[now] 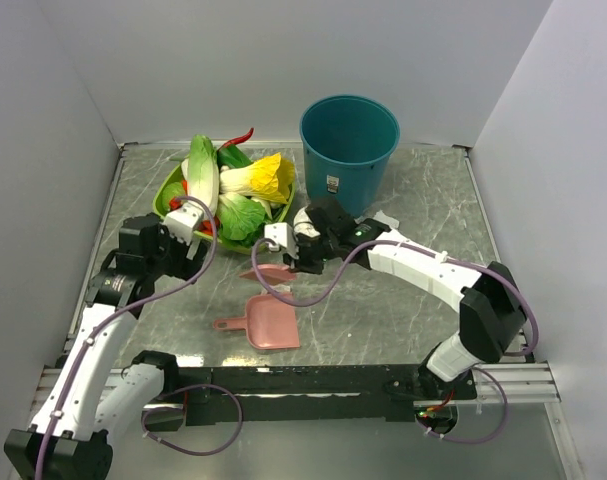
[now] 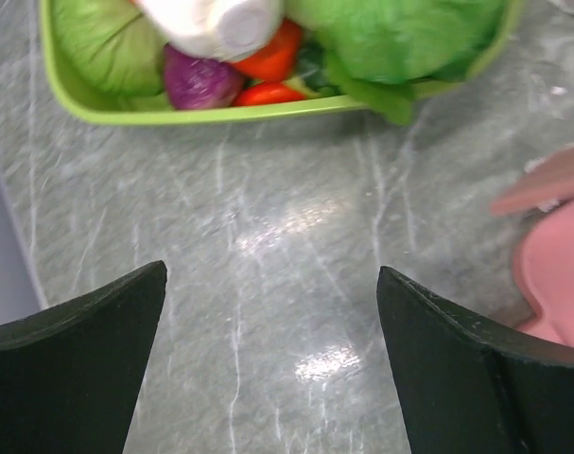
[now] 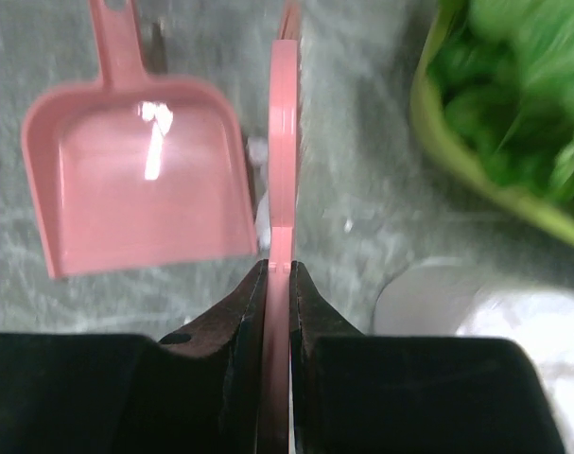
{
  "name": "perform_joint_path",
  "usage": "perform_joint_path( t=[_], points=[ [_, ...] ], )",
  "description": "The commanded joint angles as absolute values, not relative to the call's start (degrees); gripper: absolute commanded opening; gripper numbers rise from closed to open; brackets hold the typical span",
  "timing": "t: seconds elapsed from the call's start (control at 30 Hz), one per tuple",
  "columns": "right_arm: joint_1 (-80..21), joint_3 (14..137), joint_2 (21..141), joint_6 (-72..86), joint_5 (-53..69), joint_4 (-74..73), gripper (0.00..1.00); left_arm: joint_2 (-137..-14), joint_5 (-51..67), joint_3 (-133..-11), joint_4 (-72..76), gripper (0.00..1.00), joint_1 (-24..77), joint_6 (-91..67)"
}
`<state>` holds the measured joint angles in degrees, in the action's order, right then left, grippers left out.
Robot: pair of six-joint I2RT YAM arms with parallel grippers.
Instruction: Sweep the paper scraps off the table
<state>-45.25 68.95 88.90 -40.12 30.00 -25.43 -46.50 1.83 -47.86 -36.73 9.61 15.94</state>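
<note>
My right gripper (image 3: 278, 267) (image 1: 288, 258) is shut on a flat pink brush (image 3: 284, 142) (image 1: 268, 272), seen edge-on and reaching out over the table (image 1: 383, 320). Left of the brush lies the pink dustpan (image 3: 135, 175) (image 1: 270, 323), its mouth toward the gripper. Small white paper scraps (image 3: 264, 218) show in the narrow gap between brush and dustpan. Another white scrap (image 1: 383, 217) lies beside the right arm. My left gripper (image 2: 272, 274) (image 1: 195, 245) hangs open over bare marble, nothing between its fingers, with the dustpan (image 2: 561, 274) at its right.
A green tray (image 1: 168, 200) (image 2: 211, 112) of vegetables sits at the back left, just beyond the left gripper. A teal bucket (image 1: 348, 135) stands at the back centre. An upright white tissue roll (image 3: 438, 298) (image 1: 305, 222) is close to the right gripper's right side.
</note>
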Motion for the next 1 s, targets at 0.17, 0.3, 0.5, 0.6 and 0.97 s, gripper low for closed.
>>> perform_joint_path(
  t=[0.17, 0.3, 0.5, 0.6, 0.97],
  points=[
    [-38.24, 58.36, 74.37, -45.08, 25.14, -36.10, 0.00, -46.23, 19.77, -47.72, -39.28, 0.98, 9.58, 22.24],
    [-30.87, 57.39, 65.69, -47.02, 25.40, -45.42, 0.00, -48.43, 23.38, -48.69, -40.26, 0.99, 9.49, 23.55],
    [-21.29, 58.36, 53.36, -47.55, 30.14, -49.84, 0.00, -47.64, 29.87, -49.04, -42.18, 0.99, 9.49, 29.42],
    [-14.96, 59.76, 52.65, -49.30, 29.18, -50.27, 0.00, -48.07, 33.13, -50.44, -47.08, 0.98, 9.49, 36.10],
    [3.60, 59.59, 66.15, -42.54, 18.73, -26.83, 0.00, -48.08, 27.69, -43.79, -64.63, 0.99, 9.58, 65.12]
  ],
)
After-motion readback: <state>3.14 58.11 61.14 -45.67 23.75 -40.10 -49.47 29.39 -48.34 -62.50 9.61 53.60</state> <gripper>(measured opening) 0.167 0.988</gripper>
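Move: The right hand, already gripping the brush, has the scrap beside the bin about 17 cm ahead and 23 cm to its right, 13 cm below; the white tub is 11 cm ahead, 4 cm right, the small scrap by the dustpan 4 cm left and 1 cm back. From the empty left hand the dustpan handle is roughly 9 cm back, 11 cm right, 18 cm down; the vegetable basket's middle is 20 cm ahead, 8 cm right. Rightward, the right hand carries the brush some 31 cm, dipping slightly away from the dustpan, then lifting past the tub and swinging forward to the scrap beside the bin, turning about 50 degrees clockwise. Meanwhile the open left hand goes right, then back and down towards the dustpan handle, turning clockwise and tipping down, touching nothing yet. ##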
